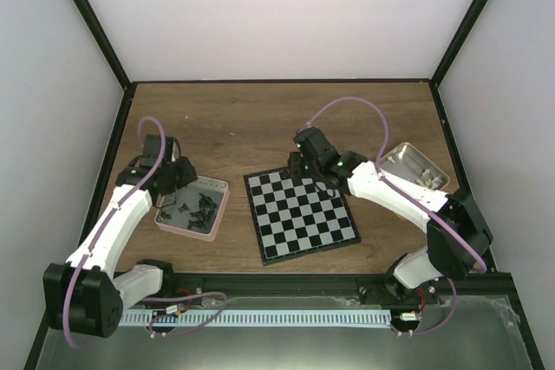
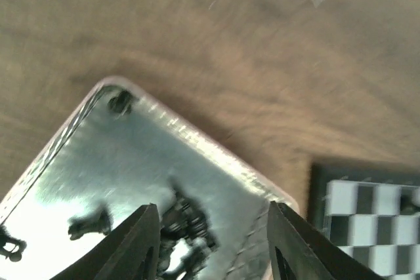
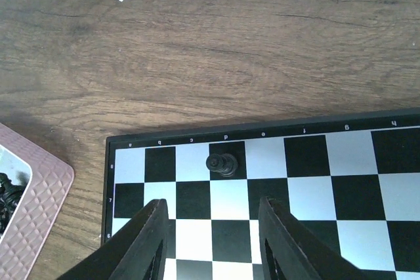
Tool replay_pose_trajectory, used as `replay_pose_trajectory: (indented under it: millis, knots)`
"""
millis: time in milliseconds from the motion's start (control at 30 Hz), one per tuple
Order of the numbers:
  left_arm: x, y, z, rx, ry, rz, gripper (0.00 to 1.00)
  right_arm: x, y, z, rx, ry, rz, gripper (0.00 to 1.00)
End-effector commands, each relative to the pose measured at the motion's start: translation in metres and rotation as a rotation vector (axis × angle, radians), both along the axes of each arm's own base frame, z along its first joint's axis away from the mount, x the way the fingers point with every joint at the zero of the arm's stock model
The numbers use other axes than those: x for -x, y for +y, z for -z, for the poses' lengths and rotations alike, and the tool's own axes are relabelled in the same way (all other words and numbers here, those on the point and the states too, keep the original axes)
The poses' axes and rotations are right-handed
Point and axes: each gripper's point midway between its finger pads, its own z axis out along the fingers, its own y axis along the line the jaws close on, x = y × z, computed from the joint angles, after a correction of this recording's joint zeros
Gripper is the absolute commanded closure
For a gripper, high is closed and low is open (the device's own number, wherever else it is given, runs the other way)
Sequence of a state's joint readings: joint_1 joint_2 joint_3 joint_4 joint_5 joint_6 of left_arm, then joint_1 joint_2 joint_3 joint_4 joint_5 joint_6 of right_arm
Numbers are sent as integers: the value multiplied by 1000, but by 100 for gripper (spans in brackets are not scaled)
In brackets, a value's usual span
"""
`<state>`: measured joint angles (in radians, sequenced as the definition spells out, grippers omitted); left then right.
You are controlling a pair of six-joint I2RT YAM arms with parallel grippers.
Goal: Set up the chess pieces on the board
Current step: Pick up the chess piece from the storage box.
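Note:
The board (image 1: 299, 214) lies mid-table. In the right wrist view one black chess piece (image 3: 222, 163) stands on a dark square of the board (image 3: 328, 181) in its far row. My right gripper (image 3: 213, 218) hovers just behind that piece, open and empty, over the board's far edge (image 1: 305, 171). My left gripper (image 2: 213, 227) hangs over the pink-rimmed tray (image 2: 197, 139), jaws apart. A blurred clump of black chess pieces (image 2: 187, 224) lies between the fingers, close to the left finger (image 2: 141, 244). Nothing is gripped.
The pink-rimmed tray (image 1: 217, 214) with several black pieces sits left of the board. A tan tin (image 1: 408, 158) holding pale pieces stands at the right behind my right arm. Black frame posts and white walls enclose the table.

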<state>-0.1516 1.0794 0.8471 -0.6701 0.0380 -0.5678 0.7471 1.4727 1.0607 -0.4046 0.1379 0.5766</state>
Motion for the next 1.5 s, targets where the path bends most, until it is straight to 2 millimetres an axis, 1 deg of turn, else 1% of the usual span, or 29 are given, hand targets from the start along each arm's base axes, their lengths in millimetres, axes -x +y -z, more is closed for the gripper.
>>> replay_pose_trajectory:
  millis: [0, 100, 267, 367, 467, 600, 667, 867, 1100, 1267, 1400, 1467]
  knots:
    - [20, 1, 41, 18, 160, -47, 58, -5, 4, -6, -23, -28, -10, 60]
    - [20, -12, 58, 71, 208, 1, 60, -4, 2, -5, -21, -35, -9, 61]
    - [23, -18, 91, 81, 310, 24, 58, -4, -1, -8, -26, -50, 0, 61]
    - [18, -21, 101, 90, 325, 29, 58, -4, -1, -10, -31, -53, 3, 61]
    - [8, -17, 103, 72, 299, 3, 60, -5, -1, -11, -33, -56, 7, 61]
    - [-3, -9, 107, 45, 268, -50, 66, -4, -2, -11, -33, -52, 14, 61]
    - [-5, -10, 110, 54, 262, -61, 68, -3, -3, -11, -32, -51, 14, 61]
    - [-2, -10, 120, 53, 290, -62, 67, -3, -5, -12, -20, -56, 9, 61]
    - [0, -11, 129, 62, 305, -67, 68, -3, -2, -11, -25, -44, 5, 61]
    - [1, -13, 133, 77, 317, -70, 71, -2, -4, -11, -22, -45, 12, 61]
    - [3, -16, 132, 94, 317, -59, 77, -1, -4, -8, -22, -40, 11, 61]
    - [5, -17, 131, 101, 317, -56, 78, -1, -3, -6, -22, -33, 8, 61]
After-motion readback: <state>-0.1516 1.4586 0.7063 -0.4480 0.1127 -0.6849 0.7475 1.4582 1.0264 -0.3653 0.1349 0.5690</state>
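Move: The black chess piece at the far end of the storage box's heap lies about 14 cm below the left hand, level with it fore and aft and barely 1 cm to its right. The rest of the heap sits about 4 cm back and 3 cm right of the hand, a lone piece some 3 cm back and 3 cm left, and the corner piece roughly 5 cm ahead and 5 cm left. From the right hand, the wanted piece is about 27 cm left, 4 cm back and 14 cm down. Coming in around the black piece at the far end of the heap, the left hand's fingertips end close on either side of it, though actual touch can't be made out. The hand sinks some 13 cm into the box, easing back a little and then forward again, while tipping about 20 degrees steeper. The fingers narrow from half open to about a quarter. ##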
